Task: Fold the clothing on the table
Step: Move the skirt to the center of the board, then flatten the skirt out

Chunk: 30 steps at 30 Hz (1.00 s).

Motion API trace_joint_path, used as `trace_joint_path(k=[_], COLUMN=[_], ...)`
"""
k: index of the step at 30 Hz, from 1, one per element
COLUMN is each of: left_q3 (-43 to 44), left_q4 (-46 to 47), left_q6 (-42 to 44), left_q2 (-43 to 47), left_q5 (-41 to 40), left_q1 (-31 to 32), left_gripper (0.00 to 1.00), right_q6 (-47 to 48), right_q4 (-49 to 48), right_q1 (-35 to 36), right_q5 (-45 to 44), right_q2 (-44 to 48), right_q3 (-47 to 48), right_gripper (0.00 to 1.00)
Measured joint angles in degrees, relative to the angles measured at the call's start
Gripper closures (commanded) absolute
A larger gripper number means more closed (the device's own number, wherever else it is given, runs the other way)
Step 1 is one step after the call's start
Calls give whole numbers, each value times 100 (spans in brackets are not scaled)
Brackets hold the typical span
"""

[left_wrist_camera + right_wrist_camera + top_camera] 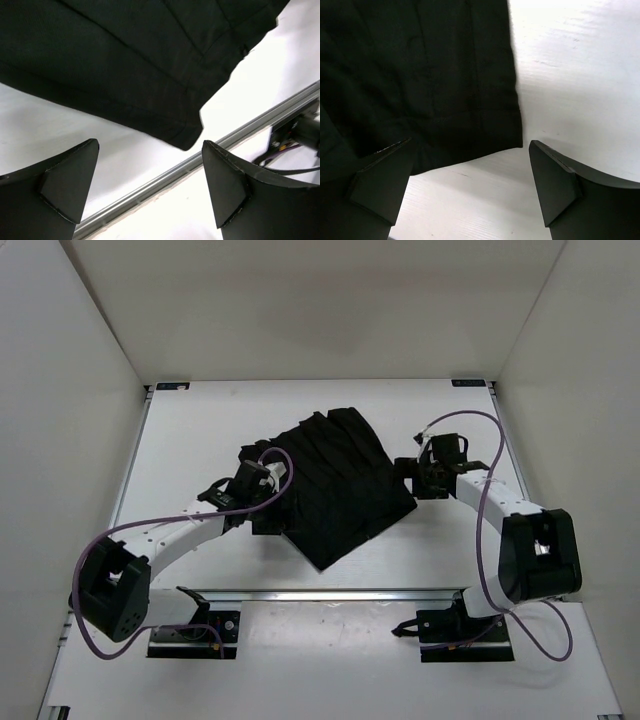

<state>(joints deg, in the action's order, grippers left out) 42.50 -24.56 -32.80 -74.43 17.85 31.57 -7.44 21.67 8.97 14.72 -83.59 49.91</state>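
The clothing (pixel 335 485) is a black pleated garment lying folded in the middle of the white table (pixel 200 430). My left gripper (pixel 266 518) sits at its left edge, open and holding nothing. In the left wrist view the clothing (pixel 125 65) fills the top, its corner at the fingertips of the open left gripper (pixel 150 172), and bare table and the silver rail show between the fingers (pixel 65 185). My right gripper (pixel 408 473) is at the garment's right corner, also open. In the right wrist view the clothing (pixel 420 75) ends just ahead of the right gripper (pixel 470 177), its left finger (pixel 380 185) over the fabric's hem.
A silver rail (pixel 330 594) runs along the near side of the table, seen again as the rail (pixel 200 160) in the left wrist view. White enclosure walls (pixel 70 360) stand on the left, right and back. Purple cables (pixel 485 510) loop off both arms.
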Motion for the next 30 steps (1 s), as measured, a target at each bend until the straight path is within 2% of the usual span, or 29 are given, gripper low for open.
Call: trace_joint_path(k=[4,9,12,16,21,25,28,30], left_q3=[-17,-70,-133,-146,-149,-153,-151,-151], left_q4=[223,363,352,251,153,87,17,-42], left_q6=[-310,-433,-424,-345,-205,-120,-46,-13], left_q2=[42,188,332,516,669,682,682,691], left_q5=[-50,-111,-127,-181,-199,-188,-190,-192], left_q1=[11,-151,-374,-632,-824,-879,-881,-896], left_gripper=[6,6,4,4,3,2,2,2], right_q6=[109,146,146,151,179,216,282,317], right_q4=[144,13,-70,-55,11,-11,-66,-96], right_q1=[149,883,1408,1884,2013,1980,1993,2024], right_q5=[133,319,422,431,328,293,245,201], right_q2=[-63,-24,-79,-363,-568,-614,-721,-861], right_q3=[114,455,516,527,439,378,376,387], right_gripper=[7,7,13,16,27,31,47,70])
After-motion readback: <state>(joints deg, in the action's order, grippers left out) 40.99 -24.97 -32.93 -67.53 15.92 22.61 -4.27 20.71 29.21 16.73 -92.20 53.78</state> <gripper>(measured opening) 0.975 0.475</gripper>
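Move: The near side of the skirt, by the notch in its waistband, is some 11 cm to the left of my right hand, 6 cm back and about 5 cm below. The skirt's right corner lies about 4 cm back from that hand, 1 cm to its right; the skirt's nearest corner is roughly 20 cm back and 20 cm left, both 6 cm down. From my left hand the notch part is about 13 cm right, 1 cm back and 6 cm down. I sweep my right hand left over the skirt, about 12 cm and 4 cm back, in a low arc that rises some 3 cm and then sinks 5 onto the waistband by the notch, turning counter-clockwise about 25 degrees while its open fingers close roughly halfway around the cloth. My empty left hand drifts left and forward about 5 cm, lifts 2 cm and stays wide open. ##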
